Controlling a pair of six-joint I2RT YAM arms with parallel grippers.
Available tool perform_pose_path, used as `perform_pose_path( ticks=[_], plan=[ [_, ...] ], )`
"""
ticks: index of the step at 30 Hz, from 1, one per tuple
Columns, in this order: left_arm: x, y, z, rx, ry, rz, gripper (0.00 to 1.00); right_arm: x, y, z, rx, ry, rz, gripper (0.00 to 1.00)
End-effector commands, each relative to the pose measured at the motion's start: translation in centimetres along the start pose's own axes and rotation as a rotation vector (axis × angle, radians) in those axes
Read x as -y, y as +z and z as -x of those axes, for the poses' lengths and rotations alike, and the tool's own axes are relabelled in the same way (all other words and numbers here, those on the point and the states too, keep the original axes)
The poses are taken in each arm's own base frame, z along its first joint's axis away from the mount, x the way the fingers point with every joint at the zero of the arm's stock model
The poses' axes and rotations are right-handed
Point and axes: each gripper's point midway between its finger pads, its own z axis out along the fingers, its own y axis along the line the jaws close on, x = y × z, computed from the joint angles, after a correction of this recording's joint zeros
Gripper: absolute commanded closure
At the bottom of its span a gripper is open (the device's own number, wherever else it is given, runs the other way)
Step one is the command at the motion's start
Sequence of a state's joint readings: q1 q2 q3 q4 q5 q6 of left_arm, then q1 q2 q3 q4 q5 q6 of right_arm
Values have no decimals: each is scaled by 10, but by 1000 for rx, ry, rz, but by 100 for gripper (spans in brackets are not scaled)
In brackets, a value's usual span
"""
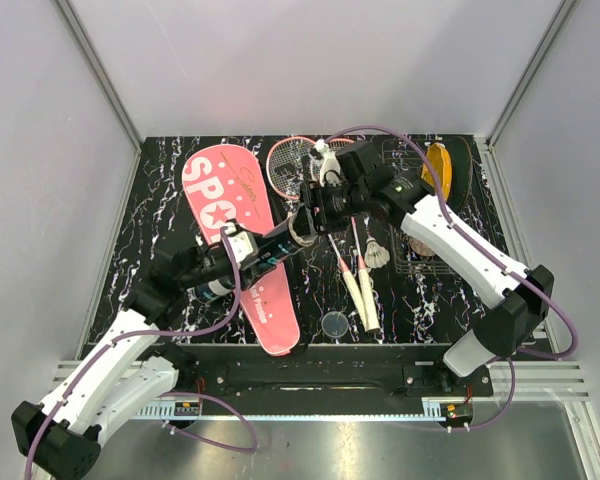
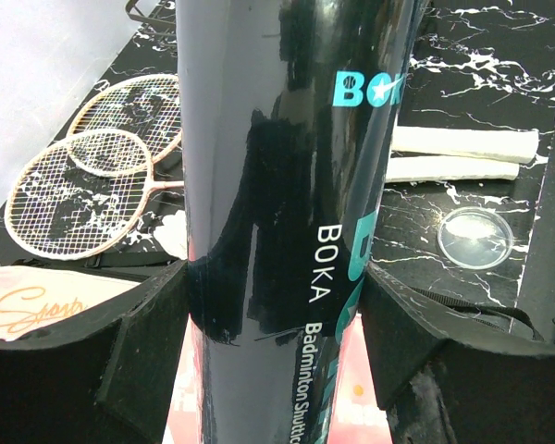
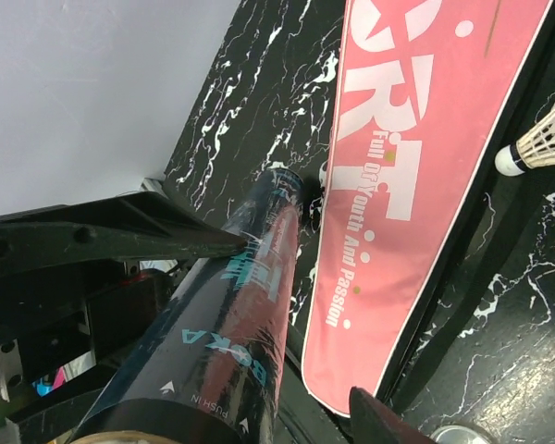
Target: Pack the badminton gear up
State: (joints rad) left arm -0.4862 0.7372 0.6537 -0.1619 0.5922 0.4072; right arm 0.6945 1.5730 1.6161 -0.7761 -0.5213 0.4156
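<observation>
My left gripper (image 1: 242,250) (image 2: 277,277) is shut on the black tube (image 1: 270,252) (image 2: 287,139) (image 3: 231,314), pads pressed on both sides, and holds it slanted above the pink cover (image 1: 230,215) (image 3: 416,166). My right gripper (image 1: 305,222) (image 3: 305,324) stands open at the tube's upper end, one finger (image 3: 120,231) resting against the tube wall and nothing held. Two pink-framed rackets (image 1: 292,165) (image 2: 83,185) lie crossed behind, with their white handles (image 1: 362,290) (image 2: 462,153) toward the front. One shuttlecock (image 1: 380,255) (image 3: 546,139) lies by the handles, and another (image 1: 326,158) rests between the pink cover and the rackets.
A yellow oval disc (image 1: 438,170) lies at the back right of the black marbled mat (image 1: 160,200). A small clear round cup (image 1: 334,322) (image 2: 474,238) sits near the front edge beside the handles. White walls enclose the table on three sides.
</observation>
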Motion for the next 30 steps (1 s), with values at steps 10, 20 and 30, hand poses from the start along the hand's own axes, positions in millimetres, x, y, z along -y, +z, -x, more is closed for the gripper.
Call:
perform_pose_path(
  ticks=[10, 20, 30],
  plan=[
    [-24, -4, 34, 107, 78, 118, 100, 6, -12, 39, 246, -64, -201, 6],
    [-63, -18, 18, 1, 85, 347, 100, -34, -88, 69, 406, -109, -83, 0],
    [-99, -54, 27, 19, 67, 630, 100, 80, -47, 96, 523, 29, -312, 5]
  ],
)
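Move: Ahead and to the left of the right hand, about 10 cm out, 5 cm left and 25 cm down, the shuttlecock beside the pink bag lies on the table; it is some 12 cm ahead and 6 cm right of the left hand. The held tube's mouth is right at the right hand, about 2 cm left, 1 cm back and 2 cm below. The other loose shuttlecock lies 15 cm right and 4 cm ahead of the right hand, the clear cap 14 cm back and 4 cm right. Opening its fingers fully, the right hand eases forward and slightly left at the tube mouth, then climbs about 9 cm and backs off right, finishing forward and slightly down while turning some 25 degrees clockwise. The left hand keeps its grip on the tube and draws it away forward-left, about 8 cm, swinging it 25 degrees counter-clockwise. ##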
